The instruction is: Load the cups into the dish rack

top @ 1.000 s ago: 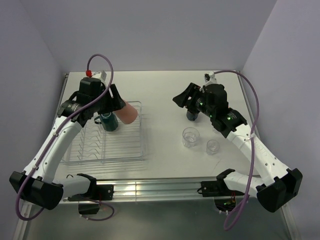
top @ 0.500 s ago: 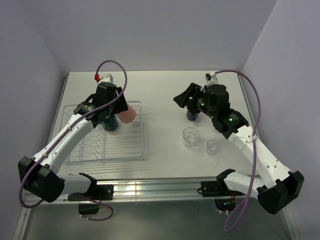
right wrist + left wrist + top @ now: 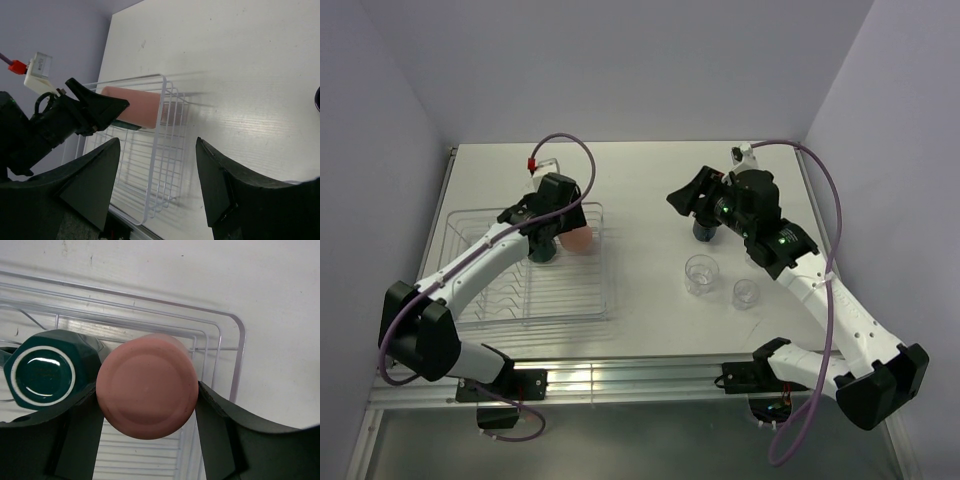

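My left gripper [image 3: 566, 222] [image 3: 147, 390] is shut on the salmon-pink tumbler [image 3: 581, 238] [image 3: 147, 385], one finger on each side. The tumbler's flat base faces the wrist camera, and it hangs over the back right corner of the dish rack [image 3: 607, 296] [image 3: 239, 356] [image 3: 156, 165]. Just left of it, a dark teal mug [image 3: 542, 249] [image 3: 44, 371] stands upside down in the rack. My right gripper [image 3: 688, 196] [image 3: 158, 145] is open and empty above the table. A navy mug [image 3: 704, 233] sits beneath that wrist. Two clear glasses [image 3: 701, 273] [image 3: 745, 293] stand close by.
The rack fills the table's left half, its front rows holding nothing. Purple walls close in the back and both sides. A metal rail [image 3: 620, 378] with both arm bases runs along the near edge. The left arm's cable [image 3: 582, 160] loops above the rack.
The left gripper has swung right and forward with the tumbler, turning it from sticking out sideways to pointing down toward the rack's back right corner. The right arm has not moved.
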Tool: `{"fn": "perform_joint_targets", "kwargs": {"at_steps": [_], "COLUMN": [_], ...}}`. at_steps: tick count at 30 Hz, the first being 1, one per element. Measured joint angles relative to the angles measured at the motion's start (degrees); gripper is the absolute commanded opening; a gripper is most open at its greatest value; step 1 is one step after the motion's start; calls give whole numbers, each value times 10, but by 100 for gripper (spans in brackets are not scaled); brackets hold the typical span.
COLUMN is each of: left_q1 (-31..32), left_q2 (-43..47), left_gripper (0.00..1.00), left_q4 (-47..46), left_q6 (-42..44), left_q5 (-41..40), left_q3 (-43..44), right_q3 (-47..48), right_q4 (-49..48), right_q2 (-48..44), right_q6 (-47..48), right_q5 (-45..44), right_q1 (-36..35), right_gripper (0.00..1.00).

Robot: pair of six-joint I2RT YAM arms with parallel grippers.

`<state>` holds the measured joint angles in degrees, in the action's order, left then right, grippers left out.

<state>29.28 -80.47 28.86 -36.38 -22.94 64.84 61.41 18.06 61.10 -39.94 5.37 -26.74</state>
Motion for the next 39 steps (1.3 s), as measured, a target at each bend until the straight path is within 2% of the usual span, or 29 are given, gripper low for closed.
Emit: {"fn": "perform_joint_targets", "kwargs": {"at_steps": [6, 11, 14, 15, 17, 18, 21, 24, 28, 39], "left_q1": [14, 23, 25, 26, 27, 28, 32, 36, 42, 58], "left_q2": [-27, -46, -53, -53, -54, -54, -54, -54, -55, -57], "left_gripper": [1, 10, 25, 38, 51, 61, 77, 86, 89, 91], "left_q4": [-21, -29, -34, -35, -35, -35, -36, -37, -38, -22], "left_q6": [-9, -13, -14, -16, -18, -19, -19, -19, -18, -18], "left_q5": [-31, -49, -59, -61, -64, -66, -70, -73, -80, -97], "left_q3": [-12, -19, -19, -19, -19, -19, -19, -19, -19, -12], "right_q3": [-1, -1, -4, -5, -8, -8, -8, -8, -8, -7], "right_q4": [-1, -1, -3, -3, -4, -4, -5, -4, -4, 8], "right_q2": [-7, -9, -9, -10, -10, -10, -10, -10, -11, -12], "right_q6": [0, 0, 0, 0, 0, 0, 0, 0, 0, 8], "right_q5": [0, 0, 0, 0, 0, 0, 0, 0, 0, -6], "right_q1": [0, 0, 0, 0, 0, 0, 0, 0, 0, 0], "right_gripper": [70, 70, 70, 70, 70, 70, 70, 70, 70, 70]}}
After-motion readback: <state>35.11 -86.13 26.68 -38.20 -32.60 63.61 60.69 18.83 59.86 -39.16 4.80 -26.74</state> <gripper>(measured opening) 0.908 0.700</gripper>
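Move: The orange cup, already gripped upside down in the left hand, is bound for its spot in the dish rack's far right corner, about 3 cm ahead, 1 cm right and 6 cm below the hand. Beside that spot the green mug sits some 9 cm left of the hand, 1 cm ahead and 6 cm below. The rack's right rail runs about 6 cm right, level fore and aft. From the right hand the spot is roughly 23 cm left, 7 cm ahead and 19 cm below. The orange cup, base up, is lowered by the left hand about 3 cm into the rack's corner beside the green mug, while the hand rolls some 5 degrees, its left side rising. The hand then stops sinking, opens its fingers to let go of the cup, and eases about 1 cm to the right, still around its base. ##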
